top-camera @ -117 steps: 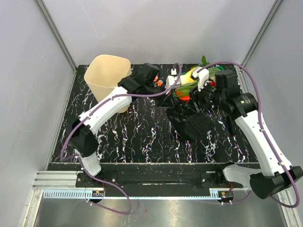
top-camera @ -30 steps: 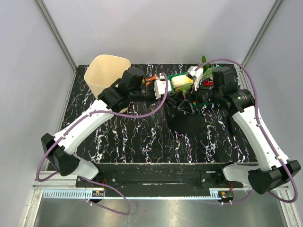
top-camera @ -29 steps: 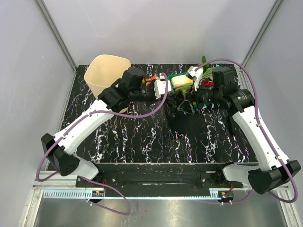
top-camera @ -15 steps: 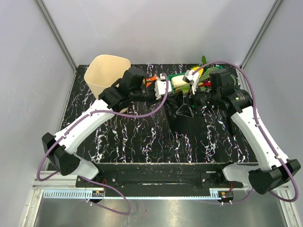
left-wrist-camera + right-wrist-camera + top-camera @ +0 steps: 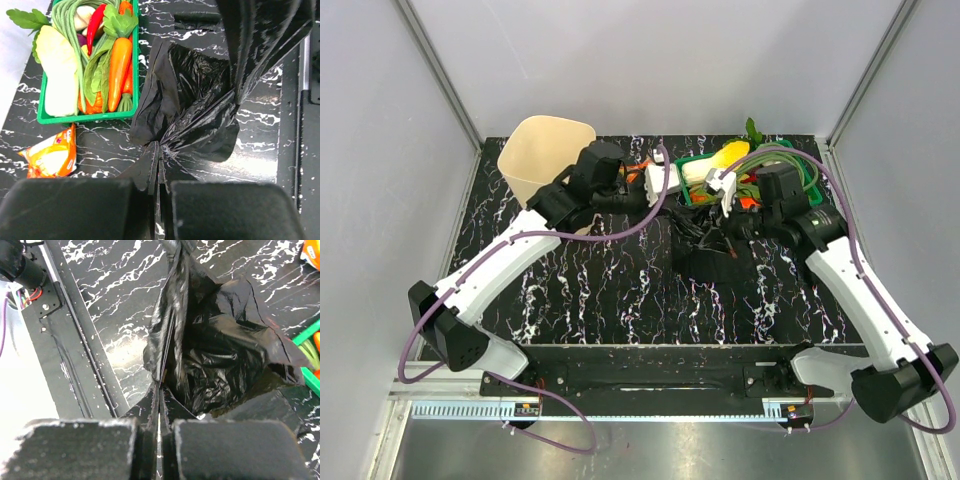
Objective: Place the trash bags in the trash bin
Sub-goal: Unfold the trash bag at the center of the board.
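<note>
A glossy black trash bag [image 5: 706, 256] hangs crumpled between my two grippers over the marbled table, right of centre. In the left wrist view the left gripper [image 5: 159, 159] is shut on a pinched edge of the bag [image 5: 196, 112]. Seen from the right wrist, the right gripper [image 5: 160, 392] is shut on another edge of the same bag [image 5: 217, 357]. From the top camera the left gripper [image 5: 672, 202] and right gripper [image 5: 718, 220] stand close together above the bag. The cream trash bin [image 5: 546, 160] stands upright at the far left, behind the left arm.
A green vegetable tray [image 5: 46, 119] holding carrots, chilli and greens lies at the far right, just behind the bag. An orange snack wrapper [image 5: 51, 158] lies on the table beside the tray. A black frame rail [image 5: 67, 347] runs along the table's near edge.
The right gripper has shut on the bag's edge after standing open. The right arm shifted left and nearer. The bag is now bunched up between both grippers.
</note>
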Robot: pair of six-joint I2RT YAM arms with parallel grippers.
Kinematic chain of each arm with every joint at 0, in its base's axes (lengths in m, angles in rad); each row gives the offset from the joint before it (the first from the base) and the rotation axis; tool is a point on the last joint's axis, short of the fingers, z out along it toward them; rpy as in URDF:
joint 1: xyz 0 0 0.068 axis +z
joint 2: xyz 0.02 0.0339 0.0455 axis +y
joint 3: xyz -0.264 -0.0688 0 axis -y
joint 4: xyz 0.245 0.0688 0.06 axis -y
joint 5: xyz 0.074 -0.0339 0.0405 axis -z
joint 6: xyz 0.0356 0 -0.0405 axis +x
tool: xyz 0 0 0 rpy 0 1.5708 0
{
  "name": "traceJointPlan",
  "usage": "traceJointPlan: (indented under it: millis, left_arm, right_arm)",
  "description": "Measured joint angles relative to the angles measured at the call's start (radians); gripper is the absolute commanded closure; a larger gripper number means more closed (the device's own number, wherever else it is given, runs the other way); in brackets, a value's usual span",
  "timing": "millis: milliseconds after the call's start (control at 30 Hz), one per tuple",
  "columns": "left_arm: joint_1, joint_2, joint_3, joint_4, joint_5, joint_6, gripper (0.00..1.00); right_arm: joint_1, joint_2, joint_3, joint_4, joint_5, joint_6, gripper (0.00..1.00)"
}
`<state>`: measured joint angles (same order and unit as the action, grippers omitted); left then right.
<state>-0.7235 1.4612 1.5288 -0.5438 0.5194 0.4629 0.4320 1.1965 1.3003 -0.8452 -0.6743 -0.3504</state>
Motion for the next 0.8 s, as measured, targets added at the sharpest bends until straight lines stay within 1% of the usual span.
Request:
traceJointPlan:
  millis: [233, 533, 567, 667, 733, 800]
  left_arm:
    - [0.045, -0.016, -0.061, 0.056, 0.088, -0.138, 1.00]
    - [0.089, -0.034, -0.091, 0.146, 0.132, -0.318, 1.00]
    - [0.097, -0.038, -0.099, 0.161, 0.138, -0.342, 1.00]
    - [0.120, -0.043, -0.123, 0.202, 0.156, -0.409, 1.00]
    - [0.148, -0.045, -0.131, 0.227, 0.152, -0.444, 1.00]
    - [0.178, -0.046, -0.131, 0.256, 0.143, -0.473, 1.00]
  right_arm:
    - [0.002, -0.092, -0.026, -0.012, 0.076, -0.027, 1.00]
    - [0.007, -0.103, -0.076, 0.025, 0.164, -0.027, 1.00]
    - [0.007, -0.105, -0.078, 0.032, 0.165, -0.025, 0.97]
    - [0.007, -0.105, -0.082, 0.040, 0.149, -0.014, 0.81]
    - [0.006, -0.103, -0.084, 0.003, 0.124, -0.010, 0.73]
    - [0.006, -0.092, -0.087, -0.042, 0.087, -0.010, 0.69]
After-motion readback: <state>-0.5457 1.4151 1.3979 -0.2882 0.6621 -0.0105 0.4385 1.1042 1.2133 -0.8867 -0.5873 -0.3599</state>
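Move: My left hand already holds the trash bag's rim. The crumpled bag's middle hangs about 12 cm below it, 6 cm to its right and 5 cm back. The green crate is some 18 cm farther out and 20 cm right of my left hand, and the orange packet about 18 cm straight ahead, both on the board. My right hand, fingers already shut on another part of the bag, has its middle some 8 cm below, almost directly under it. With my right hand still pinching, I draw the bag about 2 cm to the right, then open those fingers a quarter and let it go, easing down and slightly back. My left hand keeps its grip and turns some 25 degrees, fingertips tipping up, barely shifting at first, then going about 4 cm forward and left, away from my right hand. ##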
